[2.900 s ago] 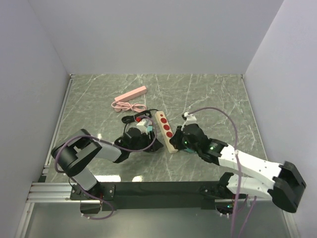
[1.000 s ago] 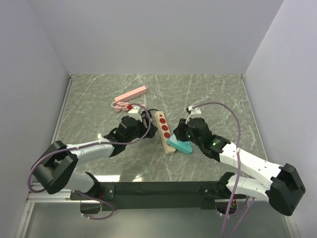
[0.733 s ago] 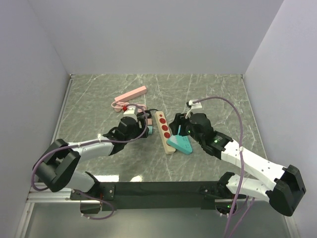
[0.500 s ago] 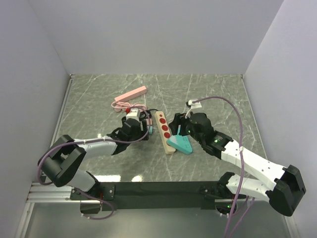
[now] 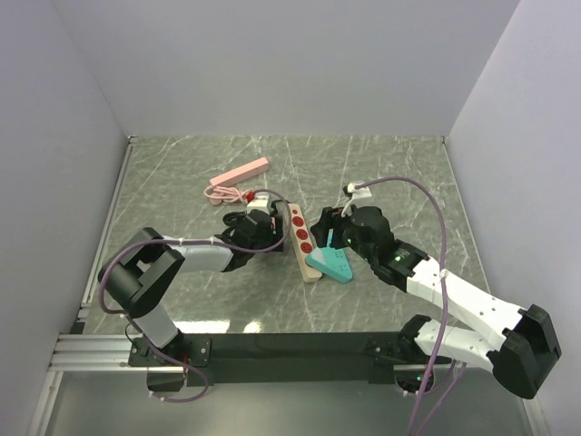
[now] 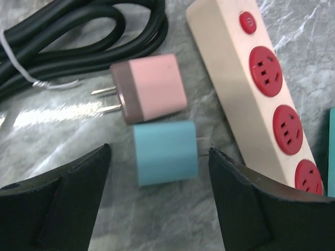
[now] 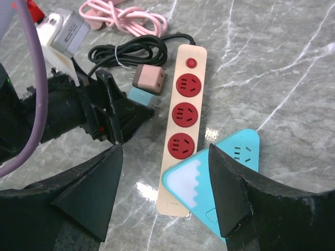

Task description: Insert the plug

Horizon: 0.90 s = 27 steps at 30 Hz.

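Note:
A beige power strip (image 6: 251, 89) with red sockets lies on the marble table and also shows in the top view (image 5: 300, 239) and the right wrist view (image 7: 183, 125). A blue cube plug (image 6: 165, 152) lies flat beside it, prongs towards the strip. A pink plug (image 6: 149, 87) lies just beyond it. My left gripper (image 6: 159, 154) is open, its fingers either side of the blue plug without touching it. My right gripper (image 7: 165, 149) is open and empty above the strip's near end and a teal triangular socket block (image 7: 225, 178).
A coiled black cord (image 6: 68, 36) lies beyond the plugs. A pink cable (image 7: 125, 18) and a pink bar (image 5: 241, 173) lie farther back left. The teal block (image 5: 331, 263) overlaps the strip's near end. Grey walls enclose the table.
My left gripper has moved right, closer to the power strip, and now straddles the blue plug. My right arm shifted slightly back and has held still since.

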Tool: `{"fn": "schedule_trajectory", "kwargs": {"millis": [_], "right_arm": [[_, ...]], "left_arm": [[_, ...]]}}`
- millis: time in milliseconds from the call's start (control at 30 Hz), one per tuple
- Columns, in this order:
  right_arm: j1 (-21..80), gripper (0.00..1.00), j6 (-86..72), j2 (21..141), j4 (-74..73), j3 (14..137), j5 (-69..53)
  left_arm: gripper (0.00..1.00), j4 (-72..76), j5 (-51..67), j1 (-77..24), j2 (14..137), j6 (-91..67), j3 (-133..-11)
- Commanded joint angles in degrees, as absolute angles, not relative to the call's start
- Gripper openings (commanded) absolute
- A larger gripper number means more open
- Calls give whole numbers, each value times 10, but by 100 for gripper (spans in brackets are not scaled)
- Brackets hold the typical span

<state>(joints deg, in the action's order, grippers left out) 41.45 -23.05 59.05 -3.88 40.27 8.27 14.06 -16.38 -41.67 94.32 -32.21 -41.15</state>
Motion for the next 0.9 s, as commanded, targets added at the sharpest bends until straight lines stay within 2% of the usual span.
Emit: {"fn": "schedule_trajectory", "kwargs": {"millis": [0, 33, 67, 167, 233, 333, 367, 400, 533, 667, 867], "right_arm": [[409, 73, -224, 577, -21, 397, 79], [408, 73, -224, 577, -21, 396, 78], [406, 73, -224, 577, -20, 396, 77], [404, 73, -225, 579, -21, 396, 76], [403, 73, -225, 578, -20, 396, 73], [402, 73, -225, 579, -18, 395, 70], [401, 73, -225, 579, -18, 396, 69], [400, 73, -225, 580, -19, 397, 69], [395, 73, -221, 575, -25, 401, 47], [388, 73, -215, 548, -42, 402, -14], [374, 73, -210, 520, -49, 385, -110]], "left_arm": [[81, 146, -177, -426, 963, -305, -443], [77, 147, -178, -427, 966, -301, -445], [69, 144, -178, -427, 970, -299, -449], [57, 134, -185, -430, 976, -293, -454], [55, 128, -188, -431, 977, -290, -455], [41, 129, -188, -432, 976, -285, -450], [28, 129, -188, -432, 974, -282, -449], [24, 133, -184, -433, 972, -278, -447], [18, 161, -140, -437, 934, -228, -423], [13, 185, -88, -442, 830, -180, -369], [10, 226, 28, -466, 688, -124, -299]]}}
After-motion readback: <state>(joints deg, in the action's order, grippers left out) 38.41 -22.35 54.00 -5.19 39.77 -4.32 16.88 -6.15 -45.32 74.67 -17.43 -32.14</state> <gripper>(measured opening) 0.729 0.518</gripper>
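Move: The teal plug lies between the left hand's open fingers, about 1 cm ahead, 1 cm right and 1 cm below. The pink plug is some 4 cm beyond it, the power strip's middle 9 cm to the hand's right and level with it, the black cable 6 cm ahead and 6 cm left. From the right hand the teal plug lies roughly 6 cm ahead, 12 cm left and 16 cm down. Left fingers pinch the teal plug, lift it about 7 cm, drawing back 5, turning clockwise; right eases back. ##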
